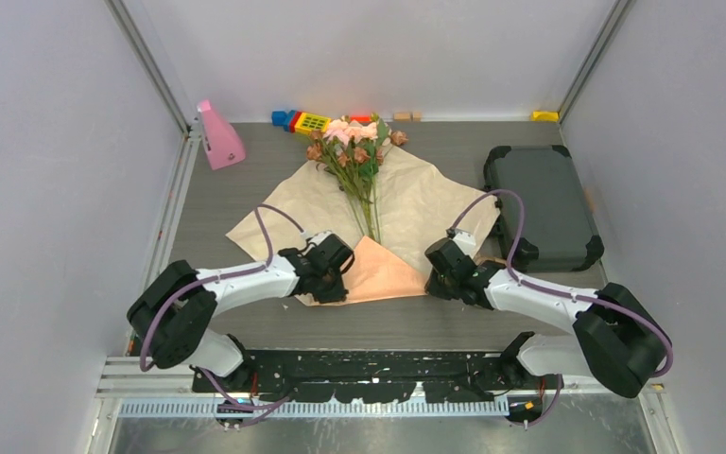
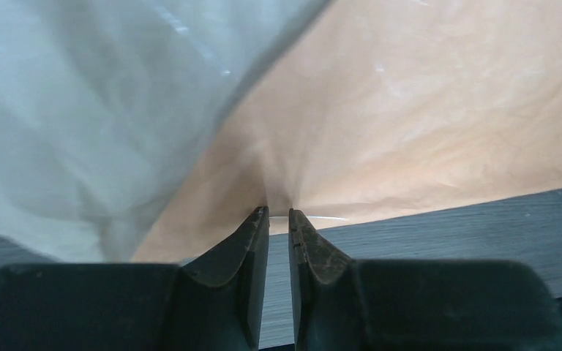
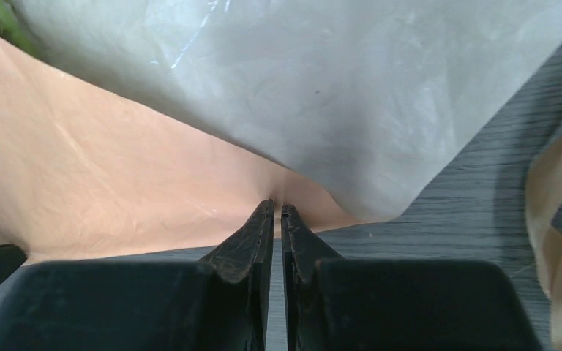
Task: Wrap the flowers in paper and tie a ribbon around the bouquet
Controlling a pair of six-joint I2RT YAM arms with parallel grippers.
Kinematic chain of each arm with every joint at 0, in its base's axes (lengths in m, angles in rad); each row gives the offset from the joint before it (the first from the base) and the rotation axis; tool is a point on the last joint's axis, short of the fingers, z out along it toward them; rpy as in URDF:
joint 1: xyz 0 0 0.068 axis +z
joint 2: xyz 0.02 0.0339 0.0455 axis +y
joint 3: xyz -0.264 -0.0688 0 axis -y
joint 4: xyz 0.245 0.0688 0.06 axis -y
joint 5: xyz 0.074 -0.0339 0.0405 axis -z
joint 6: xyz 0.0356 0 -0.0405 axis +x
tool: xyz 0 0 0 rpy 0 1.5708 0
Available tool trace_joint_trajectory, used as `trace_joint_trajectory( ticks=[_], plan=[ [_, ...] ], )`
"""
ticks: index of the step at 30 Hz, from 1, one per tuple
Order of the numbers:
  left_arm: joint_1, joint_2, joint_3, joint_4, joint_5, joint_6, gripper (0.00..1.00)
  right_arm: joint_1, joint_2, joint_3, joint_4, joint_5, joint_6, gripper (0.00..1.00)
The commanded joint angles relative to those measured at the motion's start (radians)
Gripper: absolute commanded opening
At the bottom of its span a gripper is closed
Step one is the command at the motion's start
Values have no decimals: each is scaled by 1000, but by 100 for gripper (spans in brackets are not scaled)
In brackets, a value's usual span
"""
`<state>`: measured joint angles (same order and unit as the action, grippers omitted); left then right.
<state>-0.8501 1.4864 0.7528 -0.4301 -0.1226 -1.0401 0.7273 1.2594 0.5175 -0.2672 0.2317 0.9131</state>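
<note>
The paper (image 1: 425,194) lies spread on the table, pale beige face up. Its near corner is folded over as a peach-orange flap (image 1: 383,270). The flowers (image 1: 354,142) rest on the sheet with heads at the far end and stems (image 1: 371,213) running toward the flap. My left gripper (image 1: 338,280) (image 2: 279,212) is shut on the flap's left edge, and the paper puckers at its tips. My right gripper (image 1: 432,280) (image 3: 278,206) is shut on the flap's right edge. The tan ribbon (image 3: 556,219) lies on the table just right of the right gripper.
A dark grey case (image 1: 541,203) sits at the right, close to the right arm's cable. A pink object (image 1: 217,137) stands at the back left. Coloured toy blocks (image 1: 302,120) and a yellow block (image 1: 544,115) line the back wall. Grey walls enclose the table.
</note>
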Motion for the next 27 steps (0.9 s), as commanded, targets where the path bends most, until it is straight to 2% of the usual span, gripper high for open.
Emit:
trace_joint_trajectory(
  ticks=[1, 7, 16, 20, 27],
  plan=[
    [50, -17, -116, -300, -110, 12, 20, -31, -28, -44, -125, 60, -2, 15],
    [75, -52, -108, -371, -125, 31, 20, -34, -65, -28, -118, 38, -34, 13],
    [75, -23, -125, -280, -48, 58, 18, -2, -112, 118, -33, -29, -173, 12],
    [75, -29, -130, -262, -34, 62, 18, 72, -31, 192, 44, -95, -169, 12],
    [75, -47, -145, -246, -23, 49, 18, 221, 292, 367, 187, -209, -135, 12]
  ],
)
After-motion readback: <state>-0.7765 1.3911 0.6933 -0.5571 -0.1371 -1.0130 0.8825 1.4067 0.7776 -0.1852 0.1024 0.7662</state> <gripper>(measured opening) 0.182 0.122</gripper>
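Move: The paper's near fold lies under both hands' nearly shut fingertips. Its left end is about 8 cm left of the left hand and 1 cm back; the flower stems' lower ends are 11 cm ahead and 6 cm right. From the right hand, the peach flap's middle is about 10 cm left and 4 cm ahead, those stem ends 11 cm left and 10 ahead, the fold's right end 7 cm right and 1 ahead, the ribbon 13 cm right and 2 ahead. The creased near edge of the paper is stroked outward: the left fingertips, still on it, slide about 5 cm left towards its left end, then stay. The right tips run on some 2 cm right, lift off, rise about 6 cm and swing left over the peach flap towards the left hand, turning about 20 degrees counter-clockwise; both grippers stay nearly shut. ##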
